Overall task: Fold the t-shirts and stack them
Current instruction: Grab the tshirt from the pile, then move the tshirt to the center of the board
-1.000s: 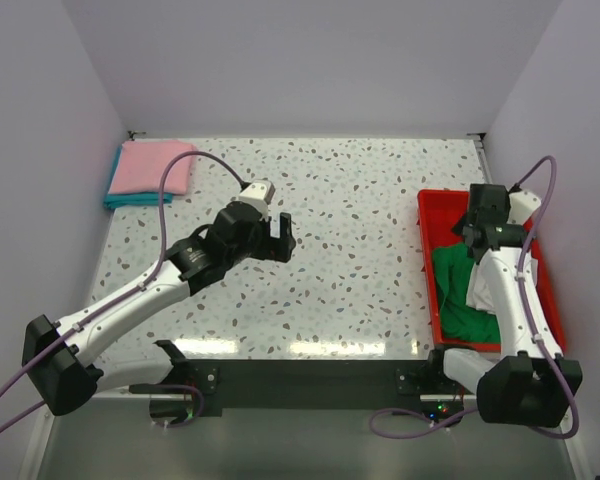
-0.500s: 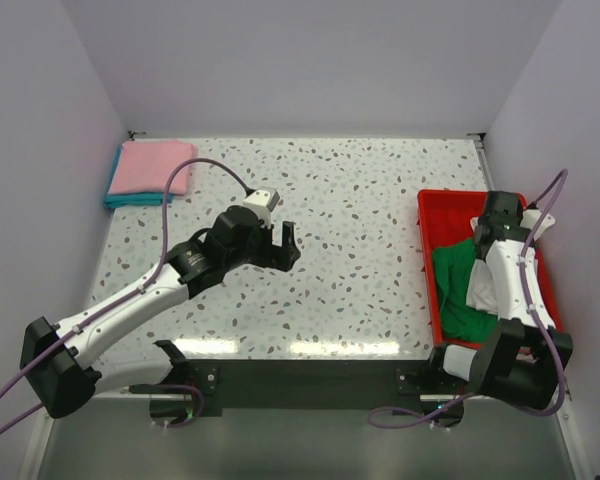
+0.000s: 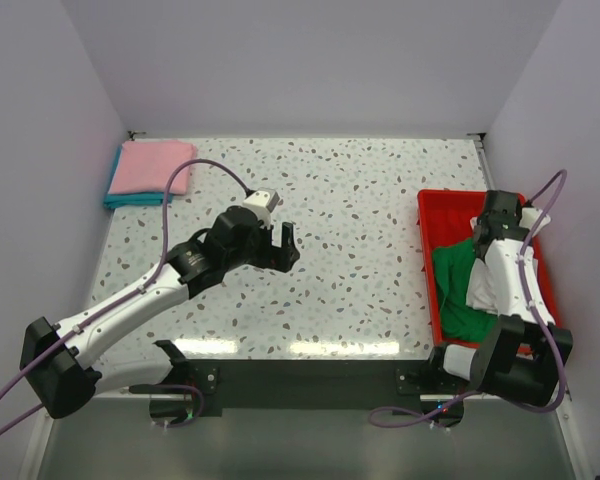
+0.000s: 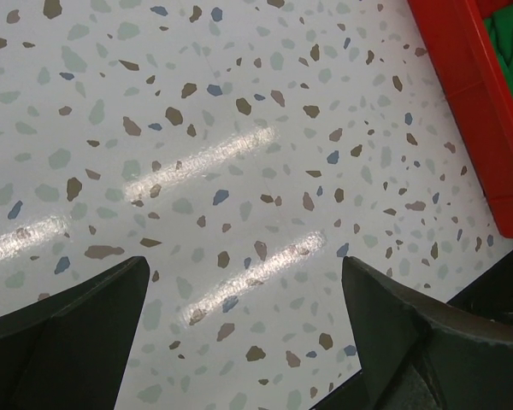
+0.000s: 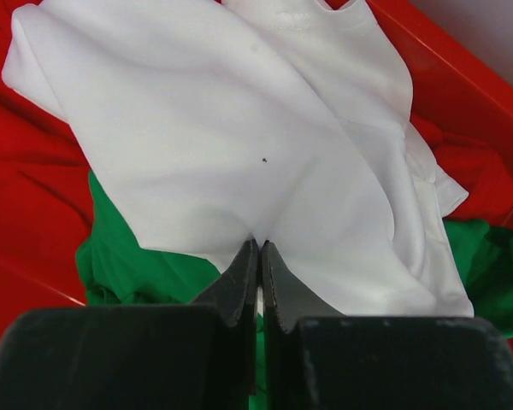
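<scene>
A crumpled white t-shirt [image 5: 239, 145] lies on a green t-shirt [image 5: 128, 265] inside the red tray [image 3: 435, 215] at the right. My right gripper [image 5: 259, 248] is shut on a pinched fold of the white t-shirt [image 3: 483, 285]; the green t-shirt [image 3: 458, 290] spreads to its left. At the far left corner a folded pink t-shirt [image 3: 152, 166] rests on a folded teal t-shirt [image 3: 120, 199]. Over the middle of the table my left gripper [image 3: 285, 243] hangs open, nothing between its fingers [image 4: 68, 333], only speckled tabletop below.
The tray's red wall [image 4: 470, 102] shows at the upper right of the left wrist view. White walls close in the table at the back and both sides. The table's dark front edge [image 3: 300, 375] runs between the arm bases.
The right gripper dropped into the tray and closed on the white t-shirt. The left arm barely moved over the table, still open.
</scene>
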Robot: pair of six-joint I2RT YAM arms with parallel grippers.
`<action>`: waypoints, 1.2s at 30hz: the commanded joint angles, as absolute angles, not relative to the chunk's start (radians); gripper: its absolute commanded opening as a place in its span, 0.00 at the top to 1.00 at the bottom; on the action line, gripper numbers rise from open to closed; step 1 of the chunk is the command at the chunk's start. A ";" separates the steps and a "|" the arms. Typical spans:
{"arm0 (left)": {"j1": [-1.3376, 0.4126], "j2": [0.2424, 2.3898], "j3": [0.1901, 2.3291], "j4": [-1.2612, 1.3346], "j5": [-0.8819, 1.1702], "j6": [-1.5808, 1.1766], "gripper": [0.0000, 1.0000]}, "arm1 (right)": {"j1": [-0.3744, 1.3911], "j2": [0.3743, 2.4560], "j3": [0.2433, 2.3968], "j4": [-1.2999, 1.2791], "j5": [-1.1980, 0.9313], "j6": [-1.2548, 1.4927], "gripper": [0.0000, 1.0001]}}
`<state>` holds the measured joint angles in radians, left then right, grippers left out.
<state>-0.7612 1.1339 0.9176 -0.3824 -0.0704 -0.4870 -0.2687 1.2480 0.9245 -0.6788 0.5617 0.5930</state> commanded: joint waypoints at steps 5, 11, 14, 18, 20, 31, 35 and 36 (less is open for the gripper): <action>-0.749 1.115 0.925 -0.359 -0.055 -0.479 0.00 | -0.271 1.158 1.090 -0.728 0.526 0.557 1.00; -0.739 1.089 0.945 -0.373 -0.095 -0.482 0.00 | -0.268 1.124 1.408 -0.788 0.266 0.502 1.00; -0.720 1.075 0.960 -0.385 -0.129 -0.492 0.00 | -0.230 1.141 1.618 -0.776 0.069 0.514 1.00; -0.661 1.054 0.969 -0.390 -0.147 -0.512 0.00 | 0.118 1.207 1.837 -0.753 0.127 0.512 1.00; -0.612 1.043 0.973 -0.387 -0.137 -0.523 0.00 | 0.231 1.282 1.969 -0.753 0.146 0.511 1.00; -0.542 1.000 0.983 -0.394 -0.259 -0.589 0.00 | 0.672 1.621 2.368 -0.759 0.184 0.463 1.00; -0.532 1.000 0.960 -0.397 -0.304 -0.615 0.00 | 0.539 1.586 2.042 -0.680 0.065 0.553 1.00; -0.529 1.002 0.953 -0.396 -0.310 -0.621 0.00 | 0.443 1.542 1.943 -0.628 0.010 0.581 1.00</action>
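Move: The right hand is down in the red bin, fingertips already shut on the white T-shirt, whose bulk lies around 4 cm to its right and 4 cm below. The table's open middle is about 46 cm to this hand's left, roughly level ahead, 12 cm lower; the green T-shirt sits some 7 cm left and 6 cm back. From the left hand that open middle is about 7 cm right and 18 cm down. Up first, straight out of the bin, then in a fast sweep to the left, the right hand carries the pinched white T-shirt about 40 cm high and 40 cm across over the table, turning strongly counter-clockwise while its fingers tip up; it ends going forward and dipping some 6 cm. The left hand, open and empty, eases about 9 cm left, slightly forward and up. ##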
